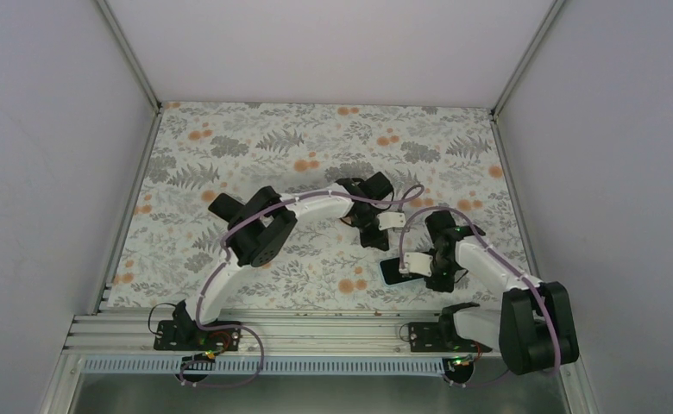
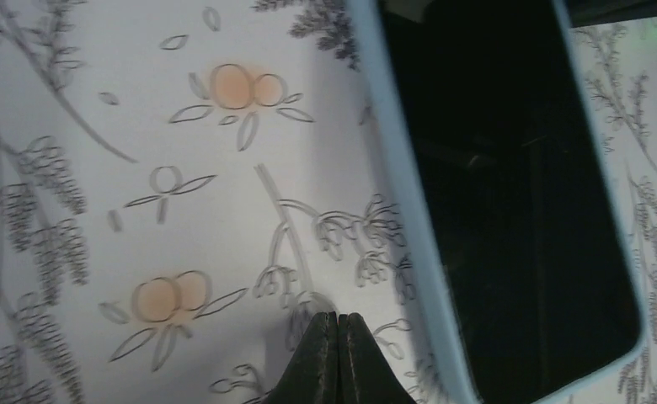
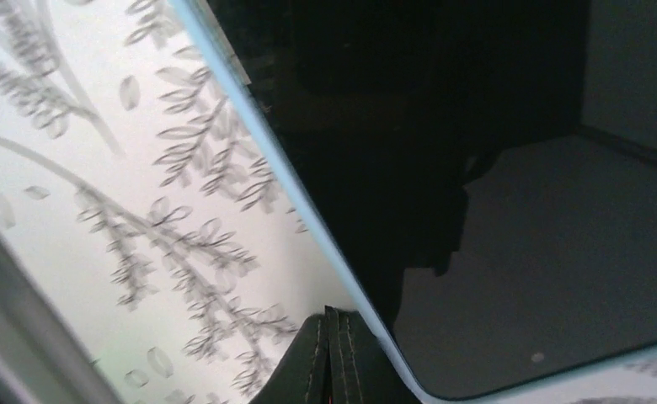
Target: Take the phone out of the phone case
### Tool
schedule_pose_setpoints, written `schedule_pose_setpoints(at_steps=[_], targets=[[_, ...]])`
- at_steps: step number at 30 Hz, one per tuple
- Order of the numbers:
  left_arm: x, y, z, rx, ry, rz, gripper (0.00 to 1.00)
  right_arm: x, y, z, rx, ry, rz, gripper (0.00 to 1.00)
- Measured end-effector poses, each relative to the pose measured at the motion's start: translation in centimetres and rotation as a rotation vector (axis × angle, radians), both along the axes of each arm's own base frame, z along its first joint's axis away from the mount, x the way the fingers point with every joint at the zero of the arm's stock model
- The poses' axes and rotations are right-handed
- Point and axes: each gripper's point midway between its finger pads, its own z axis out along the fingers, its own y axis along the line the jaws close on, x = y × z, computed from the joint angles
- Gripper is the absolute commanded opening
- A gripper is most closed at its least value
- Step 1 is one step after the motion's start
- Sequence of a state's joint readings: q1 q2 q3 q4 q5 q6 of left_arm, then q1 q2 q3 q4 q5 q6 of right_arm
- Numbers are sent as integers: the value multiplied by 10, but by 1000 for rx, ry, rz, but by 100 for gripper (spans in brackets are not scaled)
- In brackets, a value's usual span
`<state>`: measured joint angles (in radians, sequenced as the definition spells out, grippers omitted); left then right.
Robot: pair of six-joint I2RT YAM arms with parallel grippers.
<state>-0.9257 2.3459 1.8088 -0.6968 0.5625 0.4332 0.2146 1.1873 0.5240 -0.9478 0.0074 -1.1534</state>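
The phone [image 2: 510,210] lies screen up on the flowered cloth, its black glass framed by a pale blue phone case [image 2: 401,168]. My left gripper [image 2: 338,318] is shut and empty, its tips over the cloth just left of the case's long side. In the right wrist view the phone [image 3: 519,252] fills the right half. My right gripper [image 3: 333,313] is shut right against the case rim [image 3: 304,210] near a corner, holding nothing. From above, only a dark end of the phone [image 1: 391,271] shows between the left gripper [image 1: 374,244] and the right gripper [image 1: 406,266].
The flowered tablecloth [image 1: 316,155] covers the table. White walls with metal posts [image 1: 130,52] close in the left, right and back. An aluminium rail [image 1: 316,332] carrying both arm bases runs along the near edge.
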Motion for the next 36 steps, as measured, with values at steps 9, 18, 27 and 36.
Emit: schedule_pose_setpoints(at_steps=[9, 18, 27, 36], targets=[[-16, 20, -2, 15, 17, -15, 2, 20, 5, 0, 48, -103, -62, 4], [-10, 78, -3, 69, 27, 65, 2, 90, 33, 6, 177, -242, -121, 4], [-17, 72, -2, 50, 18, 45, 2, 138, 66, 19, 324, -228, -135, 4], [-24, 73, -3, 41, 20, 34, 2, 151, 84, 21, 370, -166, -136, 4]])
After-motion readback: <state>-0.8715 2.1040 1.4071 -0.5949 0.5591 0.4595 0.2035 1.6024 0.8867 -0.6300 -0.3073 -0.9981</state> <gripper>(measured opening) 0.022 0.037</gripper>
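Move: The phone in its light-blue case lies almost crosswise. Its middle is about 7 cm to the right gripper's left and 3 cm ahead, at fingertip height, and the right fingertips stand at its near long edge, close to the right end. The left gripper waits some 14 cm left and 8 cm ahead of the right one. From the left gripper, the phone's middle lies about 7 cm right, 5 cm back and slightly below. Drive the shut right gripper forward about 15 cm and left about 8 cm against the case's near long edge by its right end, swinging that end forward; rise 2 cm towards the finish and tip the fingertips some 20 degrees to the left. Meanwhile, slide the shut left gripper about 7 cm left and slightly back, low over the table, clear of the phone. ##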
